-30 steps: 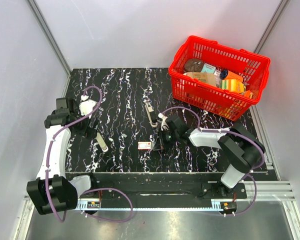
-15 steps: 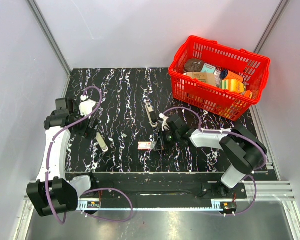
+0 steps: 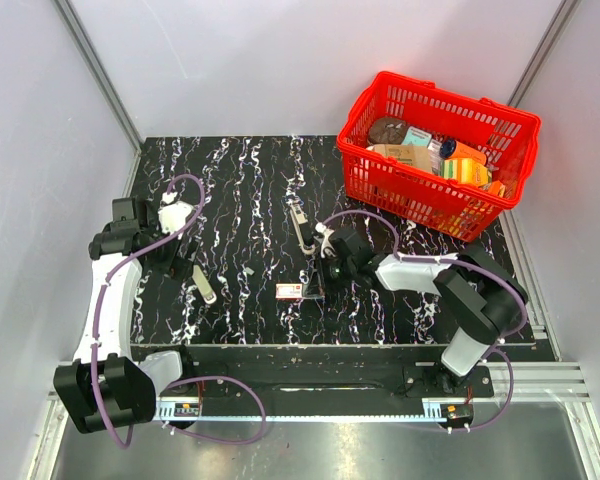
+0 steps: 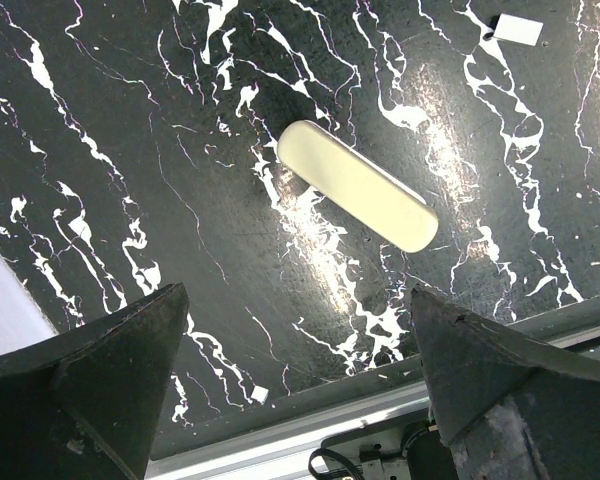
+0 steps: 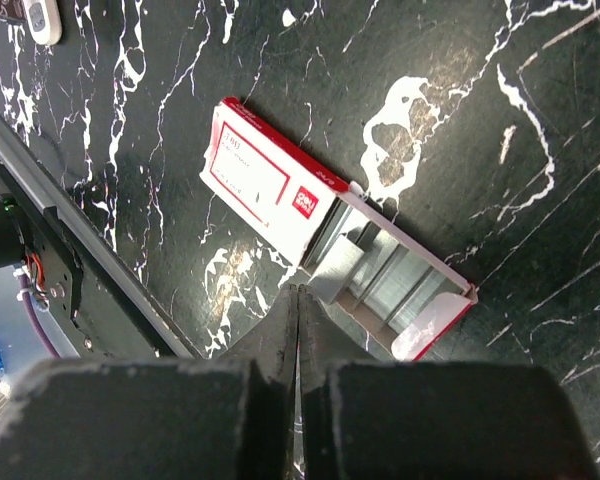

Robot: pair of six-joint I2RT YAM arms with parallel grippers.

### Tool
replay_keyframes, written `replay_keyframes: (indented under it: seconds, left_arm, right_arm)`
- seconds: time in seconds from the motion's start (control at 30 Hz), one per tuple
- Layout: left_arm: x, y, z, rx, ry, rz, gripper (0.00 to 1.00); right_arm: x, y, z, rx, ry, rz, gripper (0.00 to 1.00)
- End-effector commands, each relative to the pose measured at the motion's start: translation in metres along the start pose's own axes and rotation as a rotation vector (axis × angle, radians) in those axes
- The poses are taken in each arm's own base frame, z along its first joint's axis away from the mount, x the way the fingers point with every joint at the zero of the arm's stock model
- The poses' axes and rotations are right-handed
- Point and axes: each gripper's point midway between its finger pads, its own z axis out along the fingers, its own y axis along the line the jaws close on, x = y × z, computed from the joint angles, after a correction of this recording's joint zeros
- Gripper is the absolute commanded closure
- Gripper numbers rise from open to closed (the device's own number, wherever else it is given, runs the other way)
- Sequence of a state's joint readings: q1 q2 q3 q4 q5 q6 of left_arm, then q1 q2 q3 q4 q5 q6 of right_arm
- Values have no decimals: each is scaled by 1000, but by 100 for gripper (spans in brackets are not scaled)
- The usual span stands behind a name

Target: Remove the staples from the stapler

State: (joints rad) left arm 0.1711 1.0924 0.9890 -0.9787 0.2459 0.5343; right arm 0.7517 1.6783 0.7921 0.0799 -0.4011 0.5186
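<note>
The stapler [image 3: 300,228], slim, black and silver, lies on the black marbled table behind my right gripper [image 3: 316,285]. In the right wrist view my right gripper [image 5: 298,290] is shut, its tips at the near edge of the red-and-white box's open tray [image 5: 450,310]. A silver-grey strip of staples [image 5: 332,272] lies tilted in the tray right at the tips; I see nothing between the fingers. More strips [image 5: 405,285] lie in the tray. My left gripper [image 3: 185,263] is open and empty at the left, and its fingers [image 4: 80,390] stand wide apart.
The red-and-white box [image 3: 289,291] lies near the table's front edge. A pale cream oblong piece [image 4: 358,200] lies on the table under my left gripper [image 4: 300,400]. A red basket [image 3: 438,205] with several packets stands at the back right.
My right gripper has shifted slightly left and back toward the box. The left arm has barely moved.
</note>
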Motion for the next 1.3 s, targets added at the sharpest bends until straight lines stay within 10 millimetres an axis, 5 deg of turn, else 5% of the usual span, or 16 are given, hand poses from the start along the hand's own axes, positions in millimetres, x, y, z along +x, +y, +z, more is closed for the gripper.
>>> replay_keyframes:
  seconds: [0.0,0.37,0.63,0.8,0.97,1.27]
  left_arm:
    - [-5,5,-7,-39,-31,35,1]
    - [-5,3,-7,-30,-31,34,1]
    - [-14,-2,-21,-24,-78,35,1]
    - [-14,-10,-19,11,-99,11,1]
    - [-13,-11,-23,-8,-117,32,1]
    - [-15,-11,-21,-3,-125,10,1]
  right_arm:
    - [-23,2,3,12,-52,-17,100]
    - [-29,2,0,28,-73,-22,100]
    - [-41,18,-28,48,-189,53,61]
    - [-49,31,-35,159,-238,3,58]
    - [-66,63,-16,185,-238,-146,56]
    - [-97,79,62,274,-178,-422,47]
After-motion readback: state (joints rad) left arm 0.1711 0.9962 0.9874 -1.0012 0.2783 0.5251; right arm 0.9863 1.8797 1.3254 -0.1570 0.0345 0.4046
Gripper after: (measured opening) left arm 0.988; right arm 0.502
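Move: The loose staple strip lies about 15 cm to the right hand's left and 5 cm ahead, slightly lower. The staple box is right at this hand's shut fingertips, its middle some 2 cm left and 1 cm ahead; the slim white-and-black tool is about 14 cm ahead and 3 cm left. The cream stapler lies 25 cm left, 2 cm ahead. From the left hand, the loose strip is roughly 15 cm right, 5 cm ahead and 13 cm down. Forward by about 1 cm first, with the right hand's shut fingertips at the silver strip in the box's open tray; then the fingers part to about half open, and the hand lifts clear and sweeps left and forward, some 10 cm leftward, towards the loose staple strip, starting to sink at the end. The wrist tilts some 20 degrees, swinging the fingertips more forward. The empty left hand, wide open, rises about 2 cm. ##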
